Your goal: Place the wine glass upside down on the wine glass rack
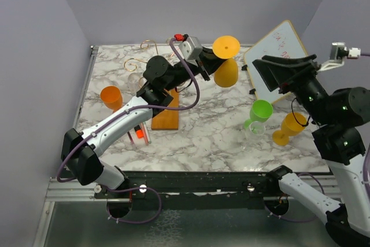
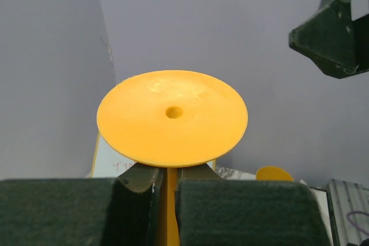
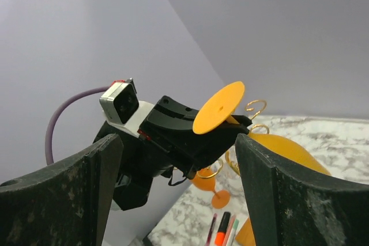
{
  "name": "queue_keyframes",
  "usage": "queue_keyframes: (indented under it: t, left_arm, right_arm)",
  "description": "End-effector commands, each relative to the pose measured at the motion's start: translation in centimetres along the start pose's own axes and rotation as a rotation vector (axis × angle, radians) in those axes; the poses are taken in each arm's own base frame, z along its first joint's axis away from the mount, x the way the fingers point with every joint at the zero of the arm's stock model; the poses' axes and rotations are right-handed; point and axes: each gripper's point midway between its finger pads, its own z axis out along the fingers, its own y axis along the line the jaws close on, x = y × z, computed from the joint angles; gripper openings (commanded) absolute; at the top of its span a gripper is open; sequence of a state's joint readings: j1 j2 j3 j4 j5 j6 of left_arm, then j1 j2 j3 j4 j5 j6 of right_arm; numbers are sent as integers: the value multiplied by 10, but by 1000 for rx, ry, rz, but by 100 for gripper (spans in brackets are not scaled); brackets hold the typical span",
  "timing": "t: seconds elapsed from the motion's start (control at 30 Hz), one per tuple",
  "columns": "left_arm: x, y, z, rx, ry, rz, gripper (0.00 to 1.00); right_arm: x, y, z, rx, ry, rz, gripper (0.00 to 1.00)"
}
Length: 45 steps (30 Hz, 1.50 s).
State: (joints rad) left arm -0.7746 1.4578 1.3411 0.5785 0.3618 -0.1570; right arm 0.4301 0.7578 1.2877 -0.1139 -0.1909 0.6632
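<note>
A yellow-orange wine glass [image 1: 226, 72] hangs upside down in the air, its round foot [image 1: 226, 45] uppermost. My left gripper [image 1: 207, 62] is shut on its stem, to the right of the wine glass rack. In the left wrist view the foot [image 2: 172, 116] fills the middle and the stem [image 2: 167, 200] runs between the dark pads. The rack's gold curls [image 1: 134, 65] rise from a wooden base [image 1: 165, 117], partly hidden by my left arm. My right gripper [image 1: 283, 70] stands open and empty, facing the held glass [image 3: 219, 108] and the rack's curls [image 3: 256, 108].
An orange glass [image 1: 111, 96] stands left of the rack. A green glass [image 1: 259, 111], a clear glass [image 1: 256, 131] and a yellow glass [image 1: 292, 125] sit at the right. A whiteboard [image 1: 276, 50] leans at the back right. Markers [image 1: 139, 134] lie by the base.
</note>
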Motion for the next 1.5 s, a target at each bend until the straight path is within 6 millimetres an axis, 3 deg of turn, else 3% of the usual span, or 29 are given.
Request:
queue_keyframes:
  t: [0.0,0.37,0.63,0.77,1.03,1.2,1.27,1.33,1.47]
  left_arm:
    - [27,-11,-2,100,51,122,0]
    - [37,-16,-4,128,68,149,0]
    - [27,-22,-14,141,53,185,0]
    - [24,-27,-16,165,49,183,0]
    - [18,-30,-20,170,40,183,0]
    - [17,-31,-21,167,41,162,0]
    - [15,-31,-21,160,40,149,9]
    - [12,-30,-21,150,35,143,23]
    - [2,-29,-28,105,22,79,67]
  right_arm:
    - [44,-11,9,57,224,141,83]
    - [77,-48,26,221,298,293,65]
    - [71,-56,41,257,219,397,36]
    - [74,-59,47,269,226,422,31]
    - [86,-72,51,321,248,445,33]
    - [86,-68,54,295,242,466,14]
    - [84,-64,55,276,240,485,2]
    - [80,-61,57,265,229,493,1]
    - [66,-56,63,246,179,489,1]
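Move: The left gripper already holds the yellow wine glass upside down by its stem, the glass's foot about 4 cm above the hand point and 1 cm to its right, level fore and aft. From the open right hand, that foot lies about 10 cm ahead, 7 cm left and 3 cm lower. The rack's hub stands some 8 cm ahead, 17 cm left and 17 cm below the left hand; the green glass is roughly 10 cm ahead, 6 cm right and 45 cm below the right hand. The right gripper closes on the rim of the glass's foot, one finger over the disc and one beneath, after reaching forward about 8 cm, down about 8 and left 5 while its fingers tip down some 30 degrees; it lifts slightly as it shuts. The left hand sinks about 4 cm with the stem, eases back a little, then opens and lets go. ##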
